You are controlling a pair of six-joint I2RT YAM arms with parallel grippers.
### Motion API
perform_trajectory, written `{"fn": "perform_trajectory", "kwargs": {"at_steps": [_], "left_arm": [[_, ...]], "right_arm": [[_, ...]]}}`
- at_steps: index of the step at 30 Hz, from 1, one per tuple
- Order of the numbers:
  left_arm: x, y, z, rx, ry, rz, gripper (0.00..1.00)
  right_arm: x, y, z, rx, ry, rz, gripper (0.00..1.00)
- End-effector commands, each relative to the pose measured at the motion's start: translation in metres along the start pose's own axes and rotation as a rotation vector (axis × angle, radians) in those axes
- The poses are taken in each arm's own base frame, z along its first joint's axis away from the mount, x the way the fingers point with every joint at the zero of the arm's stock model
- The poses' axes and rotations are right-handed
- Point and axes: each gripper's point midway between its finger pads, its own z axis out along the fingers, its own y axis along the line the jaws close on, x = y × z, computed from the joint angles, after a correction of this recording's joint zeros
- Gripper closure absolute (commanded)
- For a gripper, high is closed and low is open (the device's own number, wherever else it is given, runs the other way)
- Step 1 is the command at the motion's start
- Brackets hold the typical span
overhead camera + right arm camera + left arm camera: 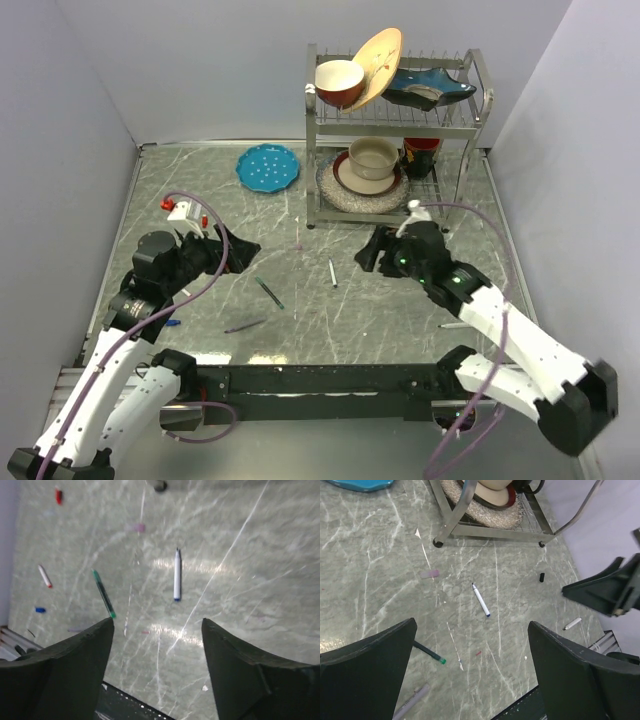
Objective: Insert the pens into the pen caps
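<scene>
A white pen with a blue end (333,273) (481,600) (177,575) lies mid-table between the arms. A dark green pen (268,292) (429,652) (103,593) lies left of it. Another white pen (572,624) (452,324) lies under the right arm. A red-ended white pen (45,576), a red cap (58,496) (166,204) and a blue cap (40,610) (172,322) lie at far left. A black cap (541,577) sits near the rack. My left gripper (250,248) (472,625) and right gripper (365,255) (157,621) hover open, holding nothing.
A metal dish rack (395,130) (495,530) with bowls and plates stands at the back right. A blue plate (268,166) lies left of it. A grey pen-like stick (245,326) (412,700) lies near the front. A black rail (320,380) runs along the near edge.
</scene>
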Motion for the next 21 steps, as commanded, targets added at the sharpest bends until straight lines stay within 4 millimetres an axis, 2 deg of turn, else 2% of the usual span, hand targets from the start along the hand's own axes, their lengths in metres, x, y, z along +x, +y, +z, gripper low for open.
{"fn": "perform_trajectory", "kwargs": {"at_steps": [1, 2, 3, 4, 5, 6, 7, 8, 9, 11, 12, 14, 16, 21], "left_arm": [[-0.014, -0.003, -0.006, -0.007, -0.06, 0.013, 0.01], [-0.014, -0.003, -0.007, -0.006, -0.066, 0.012, 0.01], [-0.014, -0.003, -0.007, -0.006, -0.068, 0.012, 0.01], [-0.015, -0.003, -0.008, -0.009, -0.07, 0.011, 0.01], [-0.016, -0.003, -0.008, -0.011, -0.076, 0.012, 0.01], [-0.016, -0.001, -0.008, -0.02, -0.078, 0.01, 0.01], [-0.016, -0.002, -0.009, -0.019, -0.078, 0.011, 0.01], [-0.017, -0.001, -0.009, -0.024, -0.079, 0.011, 0.01], [-0.017, -0.001, -0.009, -0.026, -0.081, 0.011, 0.01], [-0.018, -0.001, -0.01, -0.028, -0.088, 0.01, 0.01], [-0.018, -0.001, -0.011, -0.028, -0.088, 0.01, 0.01], [-0.02, 0.0, -0.012, -0.035, -0.097, 0.011, 0.01], [-0.02, 0.001, -0.013, -0.038, -0.104, 0.01, 0.01], [-0.021, 0.001, -0.014, -0.039, -0.108, 0.012, 0.01]], "right_arm": [[0.011, 0.021, 0.027, 0.005, 0.064, -0.008, 0.29], [0.011, 0.028, 0.033, 0.002, 0.082, -0.018, 0.32], [0.021, 0.031, 0.039, 0.018, 0.121, -0.041, 0.36], [0.034, 0.024, 0.054, 0.065, 0.174, -0.054, 0.43], [0.033, 0.029, 0.06, 0.074, 0.178, -0.063, 0.46], [0.041, 0.02, 0.072, 0.131, 0.198, -0.077, 0.49], [0.045, 0.021, 0.077, 0.145, 0.206, -0.091, 0.52], [0.04, 0.024, 0.081, 0.156, 0.194, -0.1, 0.53], [0.044, 0.015, 0.091, 0.208, 0.202, -0.114, 0.54], [0.044, 0.018, 0.1, 0.232, 0.202, -0.134, 0.55], [0.054, 0.01, 0.107, 0.271, 0.236, -0.152, 0.55], [0.051, 0.007, 0.114, 0.32, 0.226, -0.181, 0.56], [0.058, -0.004, 0.121, 0.373, 0.247, -0.21, 0.58], [0.07, -0.006, 0.134, 0.368, 0.278, -0.22, 0.6]]}}
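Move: The white pen lies about 6 cm ahead of the right hand, 9 cm to its left and some 17 cm below. The pink cap lies roughly 8 cm left of that pen and 6 cm farther out; the green pen is about 15 cm left of the white pen and 5 cm nearer the bases. From the left hand the white pen lies some 22 cm to the right, 7 cm ahead and 25 cm below. The right hand swoops down about 13 cm towards the white pen, sliding some 8 cm to its left mostly in the first half and easing forward about 4 cm in the second half. On the way the fingers tip roughly 25 degrees farther down, and from wide open they draw in to a bit under half open, ending just above the pen's blue tail end without touching the pen. ##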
